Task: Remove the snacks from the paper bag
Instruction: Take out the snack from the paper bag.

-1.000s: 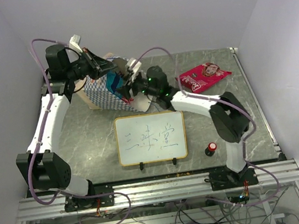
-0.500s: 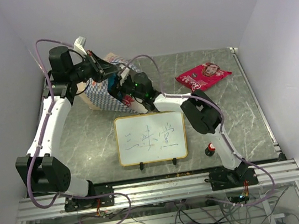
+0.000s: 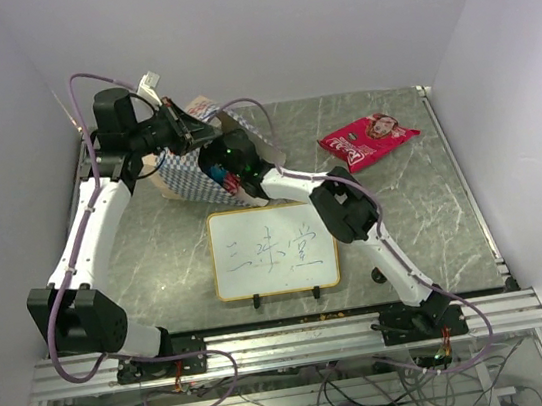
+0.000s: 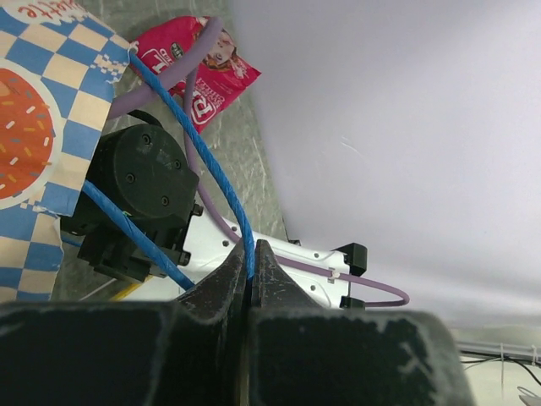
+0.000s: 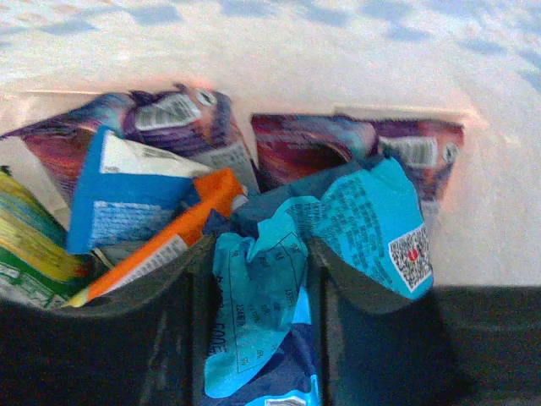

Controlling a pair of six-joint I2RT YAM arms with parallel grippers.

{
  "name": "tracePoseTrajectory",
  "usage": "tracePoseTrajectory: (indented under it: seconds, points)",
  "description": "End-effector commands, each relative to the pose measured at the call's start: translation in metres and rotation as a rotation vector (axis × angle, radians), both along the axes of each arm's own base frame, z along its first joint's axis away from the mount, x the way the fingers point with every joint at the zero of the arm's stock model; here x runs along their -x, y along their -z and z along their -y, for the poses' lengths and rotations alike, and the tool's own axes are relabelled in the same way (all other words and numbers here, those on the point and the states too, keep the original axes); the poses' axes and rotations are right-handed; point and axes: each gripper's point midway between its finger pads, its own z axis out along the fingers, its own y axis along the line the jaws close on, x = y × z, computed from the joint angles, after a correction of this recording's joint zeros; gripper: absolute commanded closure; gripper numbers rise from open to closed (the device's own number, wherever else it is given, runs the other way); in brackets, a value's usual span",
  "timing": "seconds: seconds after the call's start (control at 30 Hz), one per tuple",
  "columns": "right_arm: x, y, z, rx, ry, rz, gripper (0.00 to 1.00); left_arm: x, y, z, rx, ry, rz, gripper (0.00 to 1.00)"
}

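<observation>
The paper bag (image 3: 183, 167) lies tipped at the back left of the table, its mouth facing right. My left gripper (image 4: 251, 250) is shut on one blue cord handle (image 4: 211, 161) and holds it up. My right arm's wrist (image 3: 229, 155) is at the bag's mouth, and the right gripper (image 5: 262, 249) is inside. Its fingers press both sides of a crumpled cyan-blue packet (image 5: 270, 288). Around it lie an orange packet (image 5: 182, 228), a blue-and-white one (image 5: 118, 199), purple ones (image 5: 190, 127) and a green-yellow one (image 5: 25, 249). A red snack packet with a face picture (image 3: 368, 139) lies on the table at the back right.
A framed whiteboard (image 3: 274, 249) stands in the middle near the front, just below the bag. The right arm stretches over the whiteboard's right corner. The table's metal rail (image 3: 270, 342) runs along the near edge, and walls close in the left, back and right.
My right gripper has pushed left, deeper into the bag, and its jaws have narrowed onto the cyan-blue packet. The left gripper has kept hold of the handle, shifting slightly.
</observation>
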Motion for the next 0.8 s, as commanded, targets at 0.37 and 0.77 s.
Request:
tracePoseTrajectory:
  seconds: [0.37, 0.77]
  points:
    - [0.024, -0.046, 0.049, -0.084, -0.078, 0.0, 1.0, 0.002, -0.015, 0.0, 0.007, -0.035, 0.029, 0.93]
    - [0.071, -0.109, 0.058, -0.129, -0.197, 0.009, 1.0, -0.022, -0.015, -0.004, 0.029, -0.111, 0.01, 0.93]
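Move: The turquoise snack packet already sits between the right hand's half-open fingers inside the tilted paper bag, its middle about 3 cm ahead and 3 cm left, some 1 cm lower. An orange packet lies roughly 2 cm ahead and 8 cm left. The purple packets are deeper in the bag, about 9 cm ahead, 8 cm left and 3 cm higher. From the left hand the turquoise packet lies some 18 cm ahead, 2 cm left and 20 cm below. The turquoise packet's crumpled near end is pinched as the right fingers close from half open to almost shut, while the hand slides about 5 cm to the right. With that grip kept, the right hand then draws back some 6 cm towards the bag's mouth, tips swinging slightly down and counter-clockwise. The left hand keeps holding the blue handle cords above, nearly still. ##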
